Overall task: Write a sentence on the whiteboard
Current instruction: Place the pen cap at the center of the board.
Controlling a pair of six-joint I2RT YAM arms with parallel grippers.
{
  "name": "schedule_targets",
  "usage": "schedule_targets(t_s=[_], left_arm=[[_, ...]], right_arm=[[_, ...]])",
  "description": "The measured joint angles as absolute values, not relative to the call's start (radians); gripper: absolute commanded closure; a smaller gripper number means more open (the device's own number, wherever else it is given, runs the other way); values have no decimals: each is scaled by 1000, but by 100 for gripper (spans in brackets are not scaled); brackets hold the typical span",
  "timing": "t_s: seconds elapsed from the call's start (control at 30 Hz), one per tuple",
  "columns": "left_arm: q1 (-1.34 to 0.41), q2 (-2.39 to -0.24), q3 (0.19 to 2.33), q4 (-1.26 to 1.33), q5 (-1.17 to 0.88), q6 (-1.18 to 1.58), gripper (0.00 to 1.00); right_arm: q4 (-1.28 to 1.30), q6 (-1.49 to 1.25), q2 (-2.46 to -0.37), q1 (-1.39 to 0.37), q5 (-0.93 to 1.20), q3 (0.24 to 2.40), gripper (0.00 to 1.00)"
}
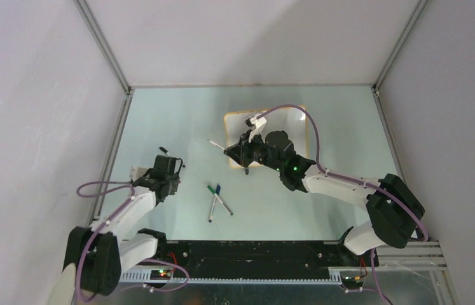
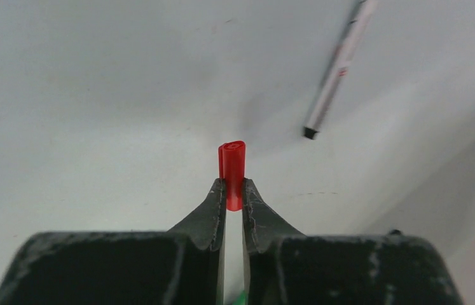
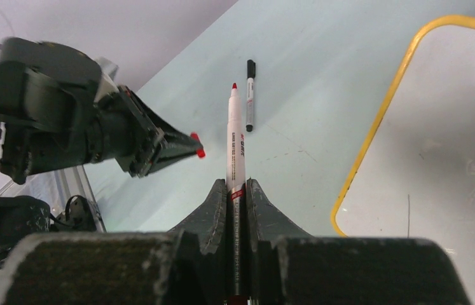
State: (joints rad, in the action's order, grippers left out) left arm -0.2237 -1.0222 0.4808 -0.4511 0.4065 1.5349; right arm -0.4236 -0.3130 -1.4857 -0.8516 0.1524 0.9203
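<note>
The whiteboard (image 1: 234, 130), glossy white with a yellow-orange frame, lies flat mid-table; its left edge shows in the right wrist view (image 3: 438, 127). No sentence is in view on the parts that show. My right gripper (image 1: 233, 151) hovers over the board's near-left corner. It (image 3: 238, 184) is shut on an uncapped red marker (image 3: 236, 146) whose tip points away over the table. To the left, my left gripper (image 1: 176, 167) (image 2: 234, 184) is shut on the red cap (image 2: 232, 162), which also shows as a red cap (image 3: 199, 153) in the right wrist view.
A black-capped marker (image 1: 217, 145) (image 3: 249, 101) (image 2: 336, 79) lies on the table just left of the board. A green marker (image 1: 222, 202) and a blue marker (image 1: 213, 204) lie crossed nearer the arm bases. Grey walls with metal rails close in the table.
</note>
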Motion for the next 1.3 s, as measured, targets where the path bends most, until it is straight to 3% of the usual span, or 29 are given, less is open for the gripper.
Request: schedule_targets(t_s=[0.07, 0.13, 0.17, 0.3, 0.33, 0.67, 1.07, 1.3], left_arm=[[-224, -1082, 481, -450, 376, 1536, 80], [-224, -1129, 483, -453, 350, 1528, 58], [-224, -1148, 489, -461, 340, 1519, 41], [-224, -1168, 539, -478, 326, 1470, 6], [-224, -1163, 556, -472, 326, 1451, 3], [-243, -989, 596, -306, 268, 1141, 1], [-362, -918, 409, 414, -69, 925, 1], [-571, -819, 428, 551, -107, 576, 1]], right_arm=[[-424, -313, -1481, -852, 139, 920, 100], [-424, -313, -1475, -852, 123, 915, 100], [-423, -313, -1472, -851, 115, 912, 100], [-423, -313, -1451, -850, 90, 896, 100], [-422, -313, -1444, -847, 88, 891, 100], [-391, -364, -1284, -730, 91, 817, 100], [-233, -397, -1066, -631, 103, 816, 100], [126, -390, -1085, -570, 146, 987, 100]])
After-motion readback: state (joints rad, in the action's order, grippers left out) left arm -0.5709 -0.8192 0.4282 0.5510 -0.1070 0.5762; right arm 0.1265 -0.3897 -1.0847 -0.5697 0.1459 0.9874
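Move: The left hand still grips the red pen cap; the bare table spot it goes to is almost straight below, about 4 cm down and 1 cm back and right, with the black marker some 12 cm ahead and 4 cm left of the hand. For the right hand, holding the uncapped red marker, the whiteboard's middle is roughly 17 cm ahead, 15 cm right and 19 cm below, while the green marker lies 10 cm back, 4 cm left, 21 cm below. The left hand sinks about 3 cm to set the red cap down on the bare table and opens wide to let go of it, then climbs some 25 cm, first a little forward and soon swinging right, its fingers swivelling clockwise and up out of their downward slant. Meanwhile the right hand keeps its pinch on the uncapped marker and moves about 15 cm to the right along the whiteboard's near side, rising some 7 cm and turning clockwise by about 15 degrees. ##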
